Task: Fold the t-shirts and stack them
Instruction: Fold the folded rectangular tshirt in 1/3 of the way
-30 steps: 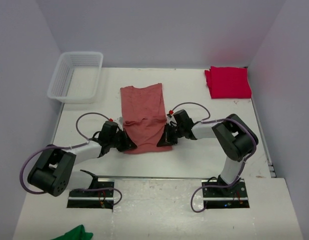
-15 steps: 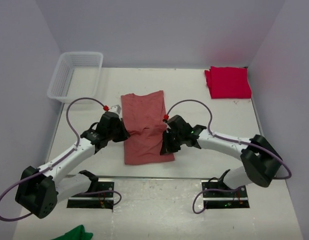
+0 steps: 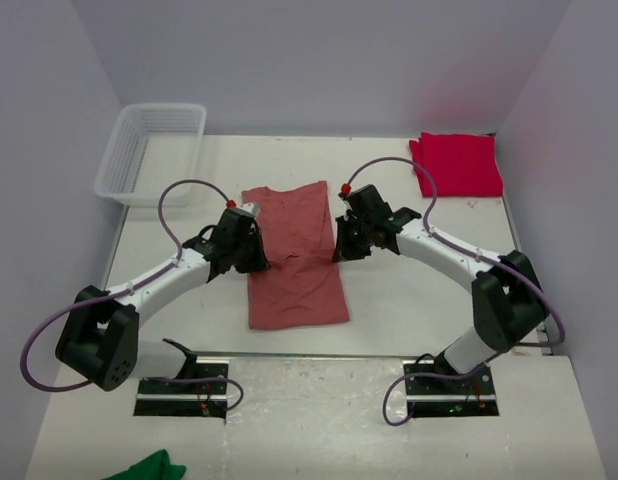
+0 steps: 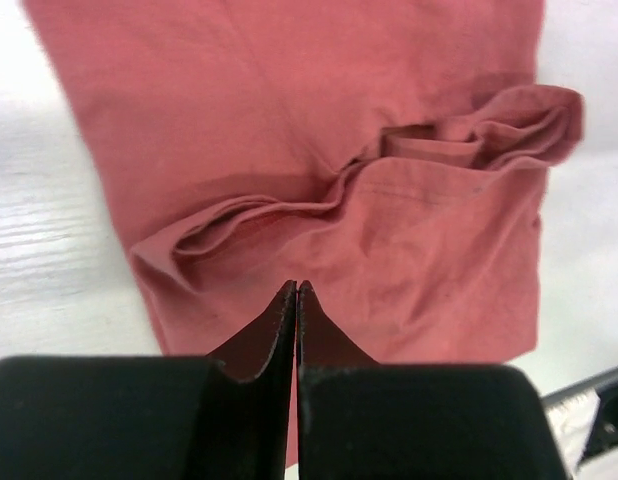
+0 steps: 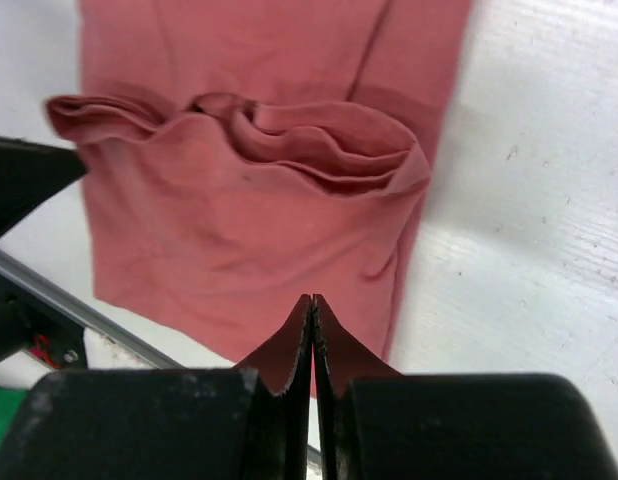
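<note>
The dusty salmon-red t-shirt (image 3: 294,290) lies as a long strip in the middle of the table, with a bunched ridge (image 3: 289,258) running across it. My left gripper (image 3: 259,260) is shut at the strip's left edge beside the ridge. My right gripper (image 3: 339,248) is shut at the right edge. In the left wrist view the gripper (image 4: 296,286) hovers over the t-shirt (image 4: 289,120) with nothing between its jaws. The right wrist view shows the same: gripper (image 5: 312,298) shut and empty over the t-shirt (image 5: 239,230). The crimson t-shirt (image 3: 457,165) lies folded at the back right.
A white plastic basket (image 3: 117,165) stands at the back left. A green cloth (image 3: 149,468) pokes in at the bottom left, off the work area. A metal rail (image 3: 319,355) runs along the table's near edge, by the arm bases.
Both shut grippers have moved from the shirt's near end toward the back, along its sides. The near half now lies flat and longer, and the ridge sits nearer the front.
</note>
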Action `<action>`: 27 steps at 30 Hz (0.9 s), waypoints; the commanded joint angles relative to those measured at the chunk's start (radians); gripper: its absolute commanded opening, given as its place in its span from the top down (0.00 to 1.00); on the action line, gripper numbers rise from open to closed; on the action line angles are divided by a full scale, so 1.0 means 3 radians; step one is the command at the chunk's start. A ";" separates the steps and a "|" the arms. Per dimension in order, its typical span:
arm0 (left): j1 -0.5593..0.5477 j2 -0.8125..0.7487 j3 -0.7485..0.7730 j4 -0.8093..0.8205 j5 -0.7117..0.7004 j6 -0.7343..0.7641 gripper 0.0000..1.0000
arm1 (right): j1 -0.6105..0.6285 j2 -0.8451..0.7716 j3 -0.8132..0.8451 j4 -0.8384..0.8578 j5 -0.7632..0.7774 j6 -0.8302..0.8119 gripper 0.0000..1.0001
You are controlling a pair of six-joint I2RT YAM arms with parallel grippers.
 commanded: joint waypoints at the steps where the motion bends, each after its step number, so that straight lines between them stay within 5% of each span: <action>1: -0.0007 -0.0008 0.0044 0.0293 0.0400 0.0084 1.00 | -0.0044 0.0229 0.0150 0.0027 -0.0236 -0.0117 1.00; 15: 0.0009 0.0692 -0.0156 0.1279 0.1301 -0.0105 1.00 | -0.0060 0.0853 0.0161 0.0379 -0.0748 0.0022 1.00; 27: 0.0203 0.0862 -0.0125 0.1306 0.1205 0.0037 1.00 | -0.0228 0.1600 0.0942 0.0017 -0.0769 -0.0024 1.00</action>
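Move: Some 8 cm to the left hand's right, 2 cm ahead and 5 cm below lies the middle of the t-shirt's raised, rumpled edge. From the right hand that same middle is about 3 cm ahead, 8 cm left and 9 cm down. Seen from the left hand, the shirt's near edge is centred roughly 13 cm back and 7 cm right, its far edge about 22 cm ahead and 4 cm right, both some 6 cm below. Closing in on the raised edge from both sides with fingers kept shut, the left hand slides about 6 cm right, rising slightly before sinking to end 4 cm lower, and turns some 10 degrees clockwise. The right hand sinks about 9 cm while edging left, its fingers tipping steeper, then starts forward at the end; both sets of tips come up to the near side of the ridge. ##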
